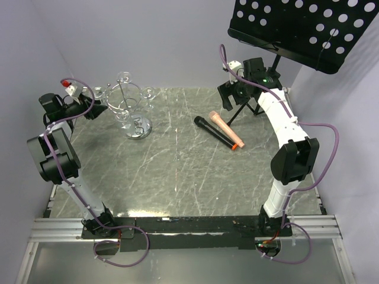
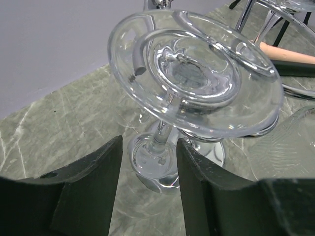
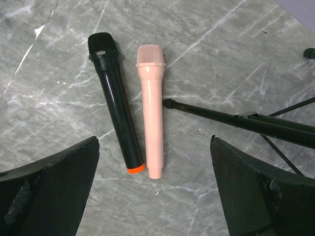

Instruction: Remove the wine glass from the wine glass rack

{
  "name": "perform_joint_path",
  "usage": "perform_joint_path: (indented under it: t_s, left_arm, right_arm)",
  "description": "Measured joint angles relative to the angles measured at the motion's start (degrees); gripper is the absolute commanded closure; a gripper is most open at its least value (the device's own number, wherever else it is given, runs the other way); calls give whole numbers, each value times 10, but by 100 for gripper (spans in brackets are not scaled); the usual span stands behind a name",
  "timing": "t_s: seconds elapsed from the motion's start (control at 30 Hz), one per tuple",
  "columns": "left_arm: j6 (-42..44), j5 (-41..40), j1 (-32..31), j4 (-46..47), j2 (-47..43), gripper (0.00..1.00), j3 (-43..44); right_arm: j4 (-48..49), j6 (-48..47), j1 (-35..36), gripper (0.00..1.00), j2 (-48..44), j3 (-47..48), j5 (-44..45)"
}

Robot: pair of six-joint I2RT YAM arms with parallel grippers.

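The wine glass rack (image 1: 134, 112), a chrome wire stand on a round mirror base (image 2: 215, 152), stands at the table's back left with clear glasses hanging upside down from its curled arms. My left gripper (image 1: 90, 98) reaches in from the left at the leftmost wine glass (image 1: 102, 94). The left wrist view has this wine glass (image 2: 197, 73) with its round foot on a wire loop and its stem running down to the bowl. My left gripper (image 2: 149, 147) is open around the stem, with a gap at the left finger (image 2: 98, 187). My right gripper (image 1: 233, 93) hangs open, apart from the rack.
A black microphone (image 3: 115, 103) and a pink one (image 3: 151, 113) lie side by side below my right gripper (image 3: 153, 142). A black music stand (image 1: 308, 23) fills the back right, one tripod leg (image 3: 236, 120) on the table. Other glasses (image 1: 150, 93) hang on the rack.
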Motion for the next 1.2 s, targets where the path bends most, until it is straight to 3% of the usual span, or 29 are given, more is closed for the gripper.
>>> perform_joint_path:
  t_s: [0.13, 0.3, 0.57, 0.73, 0.87, 1.2]
  left_arm:
    - [-12, 0, 0, 12, 0, 48, 0]
    - [-79, -1, 0, 90, 0, 50, -15]
    - [-157, 0, 0, 181, 0, 64, -25]
    - [-168, 1, 0, 189, 0, 80, -26]
    - [-161, 6, 0, 185, 0, 99, -26]
    - [-194, -7, 0, 243, -23, 99, -67]
  right_arm:
    - [0, 0, 0, 0, 0, 0, 0]
    - [0, 0, 0, 0, 0, 0, 1]
    - [0, 0, 0, 0, 0, 0, 3]
    - [0, 0, 0, 0, 0, 0, 4]
    - [0, 0, 1, 0, 0, 0, 4]
    - [3, 7, 2, 0, 0, 0, 1]
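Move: A wine glass hangs foot up on the left side of the rack. Its stem is almost in line with the left fingers, about 3 cm above them and 1 cm to the right. The rack's pole stands some 10 cm to the left hand's right and about level. The far glass hangs about 8 cm ahead and 10 cm right, the near glass 9 cm back and 10 cm right. From the right hand the stem lies roughly 50 cm left, about level with it and slightly lower. The left fingers pinch the stem of the hanging glass just under its foot, having first risen about 2.5 cm past the top of the bowl while half open. The hand then nearly halts as they shut almost fully on the stem. Keeping the pinch, the hand ends by easing about 1 cm back and slightly farther up. ##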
